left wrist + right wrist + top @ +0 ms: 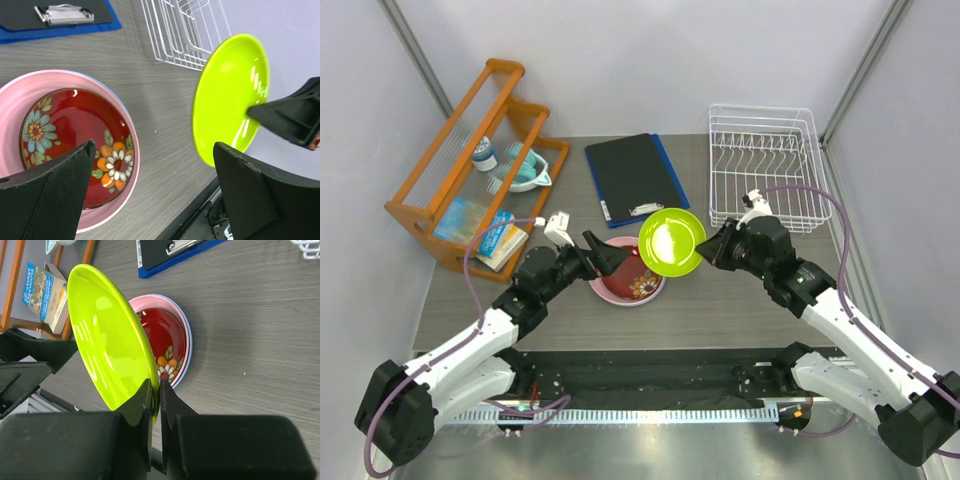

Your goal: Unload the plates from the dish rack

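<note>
My right gripper is shut on the rim of the lime green plate and holds it tilted in the air, just right of the plate stack; it also shows in the right wrist view and the left wrist view. The dark red patterned plate lies in the pink plate, which lies on the light blue plate, on the table. My left gripper is open and empty over the stack's left part. The white dish rack stands at the back right with no plates in it.
A black clipboard on a blue board lies behind the stack. An orange wooden shelf at the back left holds a teal bowl and booklets. The rack's wire corner shows in the left wrist view.
</note>
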`<action>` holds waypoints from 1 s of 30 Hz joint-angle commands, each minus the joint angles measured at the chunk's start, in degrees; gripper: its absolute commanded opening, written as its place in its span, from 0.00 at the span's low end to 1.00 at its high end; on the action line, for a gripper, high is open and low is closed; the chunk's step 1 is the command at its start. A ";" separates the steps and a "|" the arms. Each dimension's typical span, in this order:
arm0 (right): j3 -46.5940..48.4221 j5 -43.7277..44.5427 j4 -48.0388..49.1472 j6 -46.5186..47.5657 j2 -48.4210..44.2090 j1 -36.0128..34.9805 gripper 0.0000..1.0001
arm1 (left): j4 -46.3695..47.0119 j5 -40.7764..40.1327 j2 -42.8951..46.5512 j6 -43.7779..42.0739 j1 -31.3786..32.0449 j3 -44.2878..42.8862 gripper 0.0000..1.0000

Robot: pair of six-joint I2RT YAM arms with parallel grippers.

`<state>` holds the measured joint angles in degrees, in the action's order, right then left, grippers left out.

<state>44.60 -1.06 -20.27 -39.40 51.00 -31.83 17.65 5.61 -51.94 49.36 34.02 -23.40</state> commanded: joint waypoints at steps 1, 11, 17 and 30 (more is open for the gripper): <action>-0.39 -1.93 6.73 -2.70 -0.56 -0.95 0.01 | 4.85 0.99 1.23 1.09 0.26 -0.07 0.99; -0.04 -4.48 10.60 -6.04 3.31 -4.02 0.01 | 10.82 3.18 -4.48 1.79 0.70 -1.73 0.99; -0.30 -7.11 14.46 -7.62 4.63 -6.05 0.01 | 13.02 4.41 -8.34 1.88 1.14 -3.15 0.68; -0.13 -7.82 15.35 -6.84 7.01 -6.13 0.46 | 12.77 4.42 -7.48 1.35 1.31 -1.21 0.00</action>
<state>42.57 -7.05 -9.89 -46.52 58.26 -37.12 31.00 10.57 -60.77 53.01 35.11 -24.64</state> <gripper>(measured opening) 0.436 0.034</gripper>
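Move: The green plate, already gripped at its right rim by the right hand, has its middle about 13 cm right of the open left gripper and 1 cm ahead, roughly level. From the right hand the left gripper is some 19 cm left, level with it; the pink plate stack lies about 16 cm left, 3 back, 11 down, the clipboard 14 left and 17 ahead. Right hand carries the green plate about 5 cm left, left reaches right, pinches its rim, right fingers open. ##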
